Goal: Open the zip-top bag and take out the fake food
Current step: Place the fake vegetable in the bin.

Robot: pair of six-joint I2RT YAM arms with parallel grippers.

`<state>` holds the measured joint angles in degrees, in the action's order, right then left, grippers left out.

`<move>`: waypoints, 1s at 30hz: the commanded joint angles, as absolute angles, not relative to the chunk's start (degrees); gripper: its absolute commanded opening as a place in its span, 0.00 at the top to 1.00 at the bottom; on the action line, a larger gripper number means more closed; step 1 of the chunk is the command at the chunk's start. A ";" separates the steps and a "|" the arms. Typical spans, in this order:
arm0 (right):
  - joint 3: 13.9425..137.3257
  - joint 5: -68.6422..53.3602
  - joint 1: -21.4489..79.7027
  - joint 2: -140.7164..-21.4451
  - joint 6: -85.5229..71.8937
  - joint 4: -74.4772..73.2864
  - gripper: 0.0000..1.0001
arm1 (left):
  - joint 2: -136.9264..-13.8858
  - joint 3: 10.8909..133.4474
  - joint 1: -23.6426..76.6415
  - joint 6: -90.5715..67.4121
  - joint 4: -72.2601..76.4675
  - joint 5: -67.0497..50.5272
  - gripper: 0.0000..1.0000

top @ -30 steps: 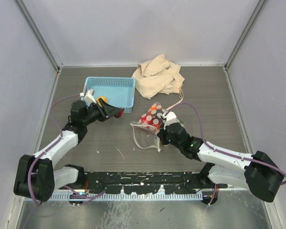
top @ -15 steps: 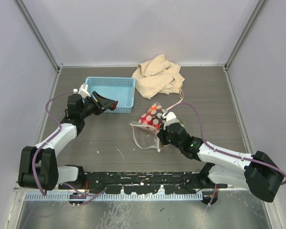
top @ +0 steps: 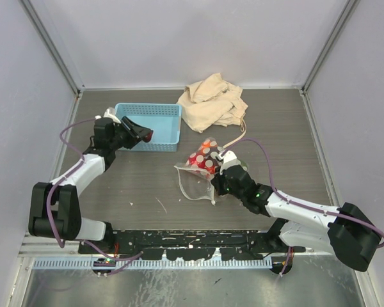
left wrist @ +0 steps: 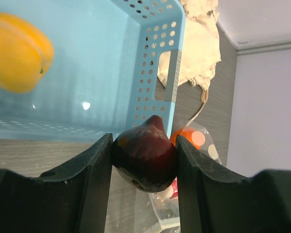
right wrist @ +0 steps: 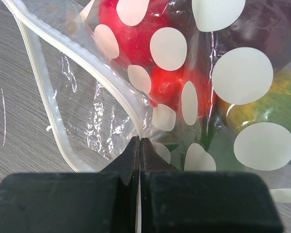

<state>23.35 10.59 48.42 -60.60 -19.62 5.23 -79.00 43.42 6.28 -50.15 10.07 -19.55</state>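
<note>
The clear polka-dot zip-top bag [top: 198,167] lies mid-table with its white zip strip [right wrist: 53,97] parted. Red, green, yellow and dark fake food [right wrist: 136,29] shows inside it. My right gripper [top: 216,185] is shut on the bag's edge by the zip strip [right wrist: 139,141]. My left gripper [top: 143,134] is shut on a dark maroon fruit [left wrist: 145,155] and holds it above the front edge of the light blue basket [top: 161,112]. An orange-yellow fruit [left wrist: 17,51] lies in the basket. An orange fruit [left wrist: 186,138] in the bag shows past the maroon one.
A beige cloth drawstring bag [top: 212,102] lies crumpled at the back, right of the basket, its cord trailing toward the zip-top bag. Grey walls close the table on three sides.
My left gripper has carried the maroon fruit back and left, from beside the basket's near right corner to over the basket's front edge. The right gripper and bag have stayed still.
</note>
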 commanded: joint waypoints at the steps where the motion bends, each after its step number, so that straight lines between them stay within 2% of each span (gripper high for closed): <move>1: 23.29 10.54 48.52 -59.15 -19.16 8.00 0.99 | -79.56 47.87 5.98 -49.27 8.04 -15.13 0.93; 10: 23.25 10.45 48.52 -59.22 -19.16 8.09 0.99 | -82.64 54.57 5.98 -48.08 -1.68 -7.58 0.92; 23: 23.37 10.38 48.52 -59.46 -19.07 8.18 0.99 | -89.26 61.64 6.22 -48.34 -6.17 -1.65 0.88; 27: 23.37 10.33 48.52 -59.59 -19.04 8.31 0.99 | -91.94 64.72 6.66 -47.71 -7.76 -0.46 0.80; 30: 23.37 10.23 48.52 -59.69 -19.07 8.29 0.99 | -94.24 67.74 7.21 -46.34 -9.38 0.68 0.52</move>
<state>23.14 10.37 48.42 -60.58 -19.62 5.58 -92.53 62.63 6.52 -48.49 -7.97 -2.20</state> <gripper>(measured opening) 0.029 0.481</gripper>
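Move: The left hand holds the dark red vegetable; the middle of the blue bin lies about 8 cm ahead, 2 cm left and 11 cm below. The yellow vegetable sits in the bin, some 4 cm ahead of the hand, 6 cm left and 11 cm below; the dotted bag lies about 28 cm right and 9 cm back. From the right hand, the bin's middle is roughly 25 cm ahead and 35 cm left, slightly lower. Keeping its grip, the left hand carries the vegetable about 6 cm forward, 4 cm left over the bin, finally sinking. ##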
